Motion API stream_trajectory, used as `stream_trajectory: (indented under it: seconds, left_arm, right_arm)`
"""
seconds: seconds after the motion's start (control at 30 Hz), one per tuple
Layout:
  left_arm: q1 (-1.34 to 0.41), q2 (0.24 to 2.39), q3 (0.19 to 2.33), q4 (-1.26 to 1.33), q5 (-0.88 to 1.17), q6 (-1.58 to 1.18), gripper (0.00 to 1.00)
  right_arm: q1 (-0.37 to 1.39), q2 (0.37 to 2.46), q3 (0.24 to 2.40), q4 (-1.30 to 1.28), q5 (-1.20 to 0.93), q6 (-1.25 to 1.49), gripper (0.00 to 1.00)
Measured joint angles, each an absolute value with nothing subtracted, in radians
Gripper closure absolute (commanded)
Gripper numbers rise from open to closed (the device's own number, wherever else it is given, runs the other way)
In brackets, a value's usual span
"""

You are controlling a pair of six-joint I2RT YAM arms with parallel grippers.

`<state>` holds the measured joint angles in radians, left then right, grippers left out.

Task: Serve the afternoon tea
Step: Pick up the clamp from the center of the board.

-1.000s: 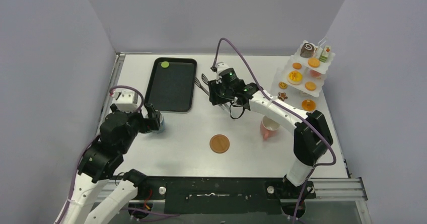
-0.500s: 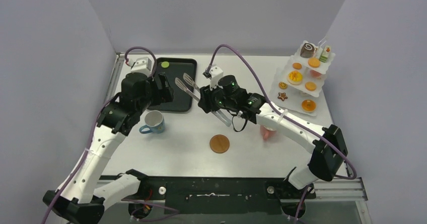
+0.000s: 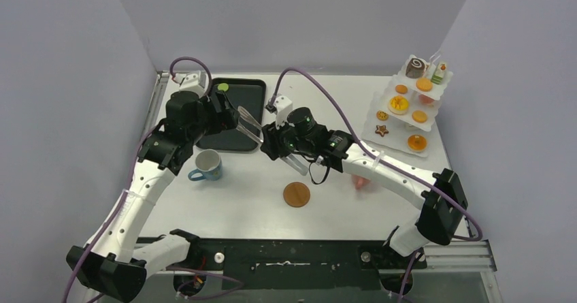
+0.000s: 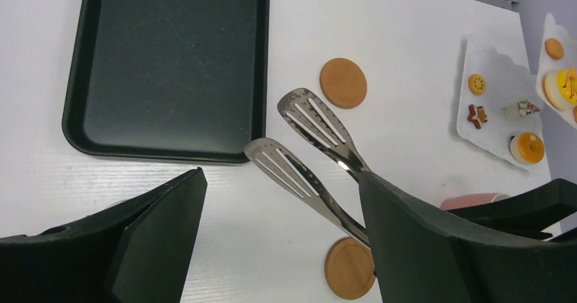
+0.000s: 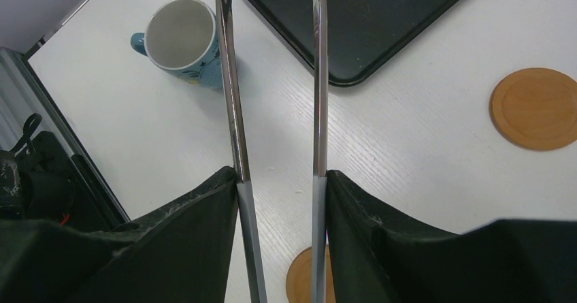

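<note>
My right gripper [image 5: 282, 180] is shut on the two handles of the long metal tongs [image 5: 231, 99], which it holds above the table with the slotted tips [image 4: 299, 146] by the black tray's near right corner. My left gripper [image 4: 282, 180] hangs open just behind those tips, and one tong arm runs past its right finger [image 4: 422, 242]. The blue cup [image 3: 206, 165] stands upright near the tray. The pink cup [image 3: 360, 180] lies mostly hidden behind my right arm. Orange tarts [image 3: 399, 103], a chocolate swirl roll [image 3: 415, 66] and a cake slice [image 3: 439, 73] sit on the tiered stand [image 3: 398, 141]. A green disc [image 3: 222, 86] lies in the tray.
The black tray [image 3: 231, 129] lies at the back left, otherwise bare. One wooden coaster [image 3: 297, 194] rests at centre front; a second coaster [image 4: 343, 82] shows beyond the tongs. The white stand fills the back right corner.
My left arm left the blue cup and swung over to the tray's right side. My right arm carried the tongs leftward until their tips reached the left gripper.
</note>
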<state>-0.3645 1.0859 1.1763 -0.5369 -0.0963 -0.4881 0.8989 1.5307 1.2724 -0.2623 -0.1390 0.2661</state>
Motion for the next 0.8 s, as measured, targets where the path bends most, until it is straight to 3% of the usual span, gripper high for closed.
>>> stream_trajectory:
  seconds: [0.8]
  left_arm:
    - [-0.325, 1.161, 1.172, -0.650, -0.150, -0.435, 0.22]
  right_arm:
    - [0.918, 1.570, 1.343, -0.254, -0.072, 0.270, 0.54]
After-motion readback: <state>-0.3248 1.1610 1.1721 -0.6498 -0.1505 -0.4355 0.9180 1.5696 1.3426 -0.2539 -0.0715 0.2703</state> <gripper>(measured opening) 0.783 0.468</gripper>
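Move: The clamp, held by the right hand with its middle almost at that hand's point, lies with its middle about 13 cm right of the left hand, 7 back and roughly 6 below. The black tray's middle is about 12 cm ahead of the left hand and 2 left, some 27 below. The blue mug stands about 10 cm left, 7 back; the far coaster lies about 22 right and 10 ahead. The open left hand sinks about 5 cm, drifting left, tipping down, beside the clamp the right still grips. ##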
